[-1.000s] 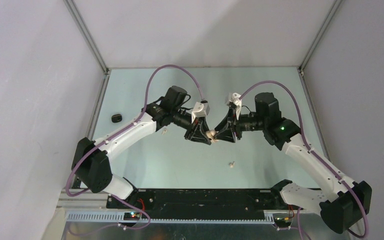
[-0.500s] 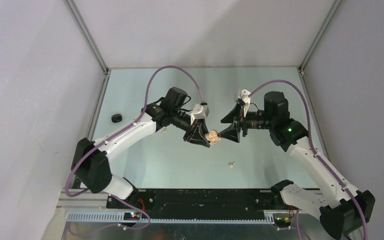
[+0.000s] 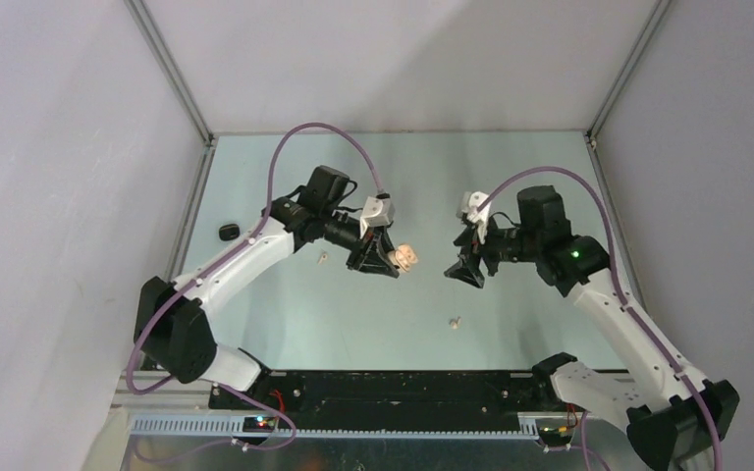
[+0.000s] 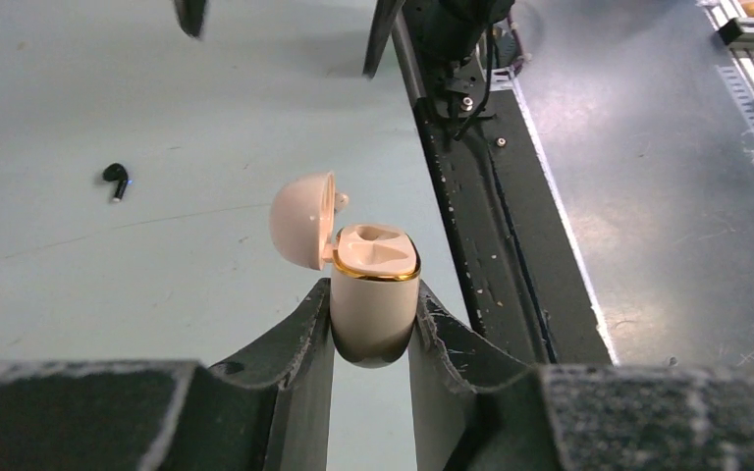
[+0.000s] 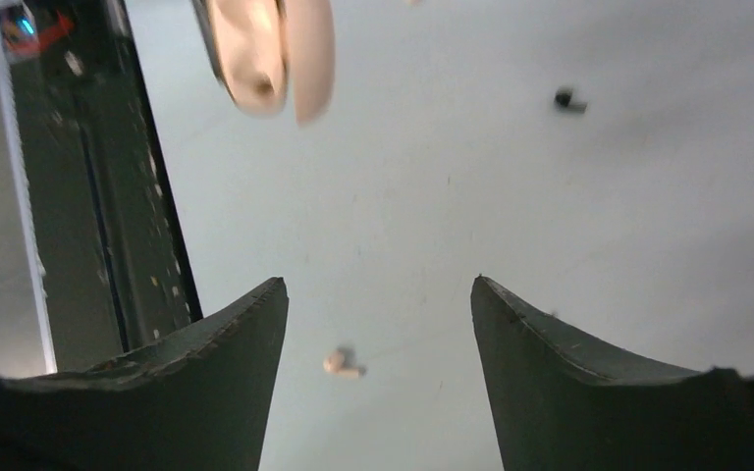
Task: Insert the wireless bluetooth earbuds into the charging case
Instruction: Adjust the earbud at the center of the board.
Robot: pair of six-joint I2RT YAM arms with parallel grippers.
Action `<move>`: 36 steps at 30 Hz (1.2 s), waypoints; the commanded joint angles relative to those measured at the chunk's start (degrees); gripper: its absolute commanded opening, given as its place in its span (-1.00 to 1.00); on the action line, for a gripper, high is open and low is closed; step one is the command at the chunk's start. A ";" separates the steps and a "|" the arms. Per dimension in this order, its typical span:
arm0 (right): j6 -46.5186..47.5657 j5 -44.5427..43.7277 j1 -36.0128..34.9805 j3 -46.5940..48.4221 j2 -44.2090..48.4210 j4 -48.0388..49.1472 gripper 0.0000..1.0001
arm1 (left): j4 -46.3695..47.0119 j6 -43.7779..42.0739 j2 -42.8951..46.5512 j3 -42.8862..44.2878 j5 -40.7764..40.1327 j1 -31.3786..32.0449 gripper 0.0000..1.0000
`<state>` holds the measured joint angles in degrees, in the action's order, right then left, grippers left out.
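My left gripper (image 4: pixel 371 288) is shut on the cream charging case (image 4: pixel 374 316), held upright above the table with its lid swung open to the left. The case (image 3: pixel 406 257) juts from the left gripper (image 3: pixel 396 260) at mid-table. My right gripper (image 3: pixel 460 271) hangs open a short way to its right with nothing between its fingers (image 5: pixel 378 285). One cream earbud (image 5: pixel 342 363) lies on the table below the right gripper, in the top view a cream earbud (image 3: pixel 456 321). Another cream earbud (image 3: pixel 322 258) lies beside the left arm. A black earbud (image 4: pixel 115 180) lies on the table; the black earbud (image 5: pixel 567 99) is far from the case (image 5: pixel 270 54).
A small black object (image 3: pixel 228 232) sits near the table's left edge. The black base rail (image 3: pixel 393 388) runs along the near edge, seen as the rail (image 4: pixel 481 226) close to the held case. Grey enclosure walls stand on three sides.
The right gripper has opened and pulled back to the right, away from the case. The left gripper has carried the case slightly left and back, and its lid now stands open.
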<state>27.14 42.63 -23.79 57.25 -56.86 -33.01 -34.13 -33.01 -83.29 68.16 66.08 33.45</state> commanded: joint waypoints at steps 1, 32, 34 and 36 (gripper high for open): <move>14.30 -9.29 -2.42 -1.32 -3.28 -14.93 0.42 | 0.25 -2.33 3.95 -0.56 -1.73 -0.40 -0.95; 3.62 -34.75 -24.21 -15.66 -19.90 1.07 0.15 | 4.06 -1.55 12.16 -4.77 -4.00 -2.94 -1.00; 4.11 -34.57 -24.28 -15.67 -20.60 0.42 0.09 | 4.28 -1.33 12.66 -5.09 -4.02 -3.08 -1.00; 4.54 -34.99 -24.36 -15.68 -21.29 0.03 0.04 | 4.29 -1.30 12.91 -5.18 -4.15 -3.17 -1.00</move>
<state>31.53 7.94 -47.70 41.67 -76.95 -33.23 -31.88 -35.24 -72.62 63.37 61.63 30.76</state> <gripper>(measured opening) 0.542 0.326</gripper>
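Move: The light-coloured earbud lies on the board about 24 cm below the empty right hand, roughly 5 cm back and a centimetre to its right. A black earbud is some 9 cm ahead of that hand and 3 cm to its right, also on the board, and the open charging case in the left fingers is about 10 cm to its left, 2 cm back and 2 cm lower. From the left hand, the light earbud is about 12 cm right, 3 cm back and 21 cm below. The right hand swings down about 22 cm towards the light earbud, fast at first and then easing, also drawing back about 5 cm and a little right early on, while its wrist turns some 40 degrees so that the fingers, at first pointing left, aim steeply down; the open fingers partly narrow to bring their tips either side of the earbud, just above it. The left hand keeps its hold on the open case and shifts only some 2.5 cm left and 2 cm up, rolling about 10 degrees. ##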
